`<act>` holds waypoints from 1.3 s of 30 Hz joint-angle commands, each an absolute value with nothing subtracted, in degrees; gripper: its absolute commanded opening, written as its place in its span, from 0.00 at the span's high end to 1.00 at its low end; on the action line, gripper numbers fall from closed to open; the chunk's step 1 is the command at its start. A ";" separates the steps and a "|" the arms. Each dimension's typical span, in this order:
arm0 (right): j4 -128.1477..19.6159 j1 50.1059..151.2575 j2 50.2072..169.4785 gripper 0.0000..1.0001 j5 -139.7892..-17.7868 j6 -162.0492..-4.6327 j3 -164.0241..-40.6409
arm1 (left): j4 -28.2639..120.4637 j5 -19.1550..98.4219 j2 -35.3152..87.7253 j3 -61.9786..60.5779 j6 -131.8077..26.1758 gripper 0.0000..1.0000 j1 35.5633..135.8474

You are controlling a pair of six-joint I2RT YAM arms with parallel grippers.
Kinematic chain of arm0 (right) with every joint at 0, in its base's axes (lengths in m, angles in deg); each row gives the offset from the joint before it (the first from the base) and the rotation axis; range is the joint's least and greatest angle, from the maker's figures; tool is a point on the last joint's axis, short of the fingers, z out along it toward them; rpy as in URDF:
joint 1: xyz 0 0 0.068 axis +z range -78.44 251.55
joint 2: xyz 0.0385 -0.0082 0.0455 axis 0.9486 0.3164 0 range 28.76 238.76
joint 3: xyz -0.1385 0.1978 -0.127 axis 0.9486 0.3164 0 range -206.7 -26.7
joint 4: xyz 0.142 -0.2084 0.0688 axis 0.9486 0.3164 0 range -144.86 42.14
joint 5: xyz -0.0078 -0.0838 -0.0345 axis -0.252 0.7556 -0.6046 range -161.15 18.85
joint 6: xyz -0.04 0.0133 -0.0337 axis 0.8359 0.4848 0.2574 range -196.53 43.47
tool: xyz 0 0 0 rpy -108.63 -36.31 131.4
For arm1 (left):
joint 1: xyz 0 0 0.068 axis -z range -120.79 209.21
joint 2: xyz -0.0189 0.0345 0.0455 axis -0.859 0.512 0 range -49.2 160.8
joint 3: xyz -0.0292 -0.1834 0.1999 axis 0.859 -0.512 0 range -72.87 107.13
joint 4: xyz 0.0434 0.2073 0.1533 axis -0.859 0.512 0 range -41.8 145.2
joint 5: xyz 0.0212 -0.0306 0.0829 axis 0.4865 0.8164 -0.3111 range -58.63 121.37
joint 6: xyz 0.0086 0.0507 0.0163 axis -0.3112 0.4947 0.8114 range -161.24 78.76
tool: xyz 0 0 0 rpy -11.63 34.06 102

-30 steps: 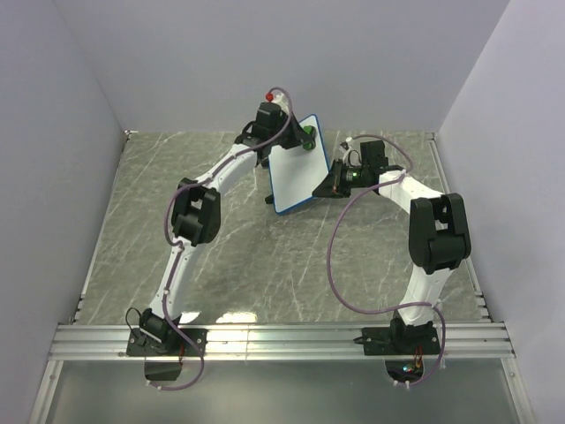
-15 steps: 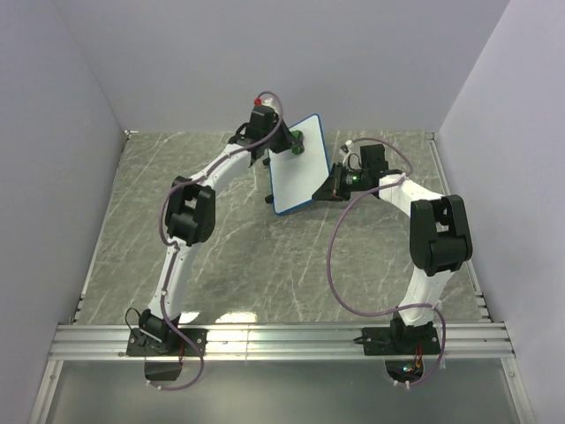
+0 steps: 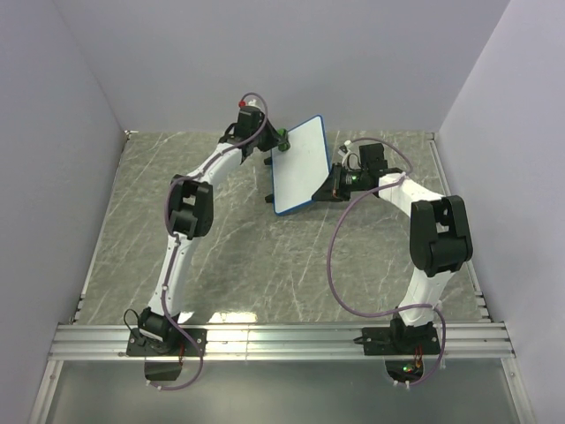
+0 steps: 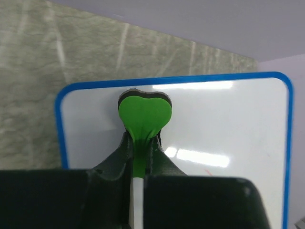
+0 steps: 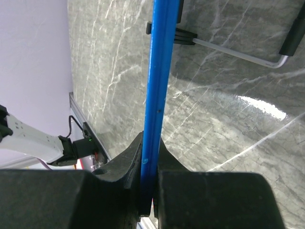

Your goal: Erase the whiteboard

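Note:
The whiteboard [image 3: 300,168], white with a blue frame, stands tilted up off the table at the back centre. My right gripper [image 3: 334,184] is shut on its right edge; the right wrist view shows the blue frame [image 5: 159,71] edge-on, clamped between the jaws of that gripper [image 5: 150,152]. My left gripper [image 3: 274,140] is shut on a small green eraser [image 3: 282,139] at the board's upper left edge. In the left wrist view the eraser [image 4: 144,114] presses on the white surface [image 4: 228,124] near the frame's top, ahead of the gripper [image 4: 142,143]. A faint red mark [image 4: 208,171] shows on the board.
The board's wire stand [image 5: 238,55] with black feet [image 3: 268,199] juts out behind and below it over the grey marble table [image 3: 221,256]. Pale walls close in the back and both sides. A metal rail [image 3: 282,340] runs along the near edge.
My left gripper has slid the green eraser leftward across the top of the board to its left edge. The right gripper and the board have barely moved.

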State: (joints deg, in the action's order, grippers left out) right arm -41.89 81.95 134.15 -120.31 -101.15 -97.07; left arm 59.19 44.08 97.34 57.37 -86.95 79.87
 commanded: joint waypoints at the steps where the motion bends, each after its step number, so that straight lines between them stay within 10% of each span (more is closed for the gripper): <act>1: -37.81 84.30 135.46 1.00 -123.44 -98.15 -98.94 | 55.51 49.74 95.82 60.20 -89.22 1.00 84.25; 36: -39.13 84.21 136.69 1.00 -122.83 -99.38 -100.09 | 56.91 46.75 79.04 45.88 -88.08 1.00 82.86; 39: -39.04 84.21 137.13 0.86 -122.74 -99.64 -100.53 | 56.90 46.93 76.05 43.42 -87.82 1.00 80.49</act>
State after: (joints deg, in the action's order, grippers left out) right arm -39.03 82.10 136.05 -120.66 -101.52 -100.26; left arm 57.50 46.57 83.66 43.99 -88.52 84.00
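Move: The left hand, already gripping the eraser, is at the whiteboard's far-left corner, with the board's middle about 8 cm back and 7 cm right, near its own height. A faint red stroke lies some 5 cm back and 4 right; the nearer black clip is 7 cm back, 3 left and lower. From the right hand, still pinching the board's near-right edge, the board's middle is roughly 8 cm ahead and 7 left, about level. Left hand sweeps the eraser about 8 cm right up the sloping whiteboard, 5 back, then 4 left, rising. ##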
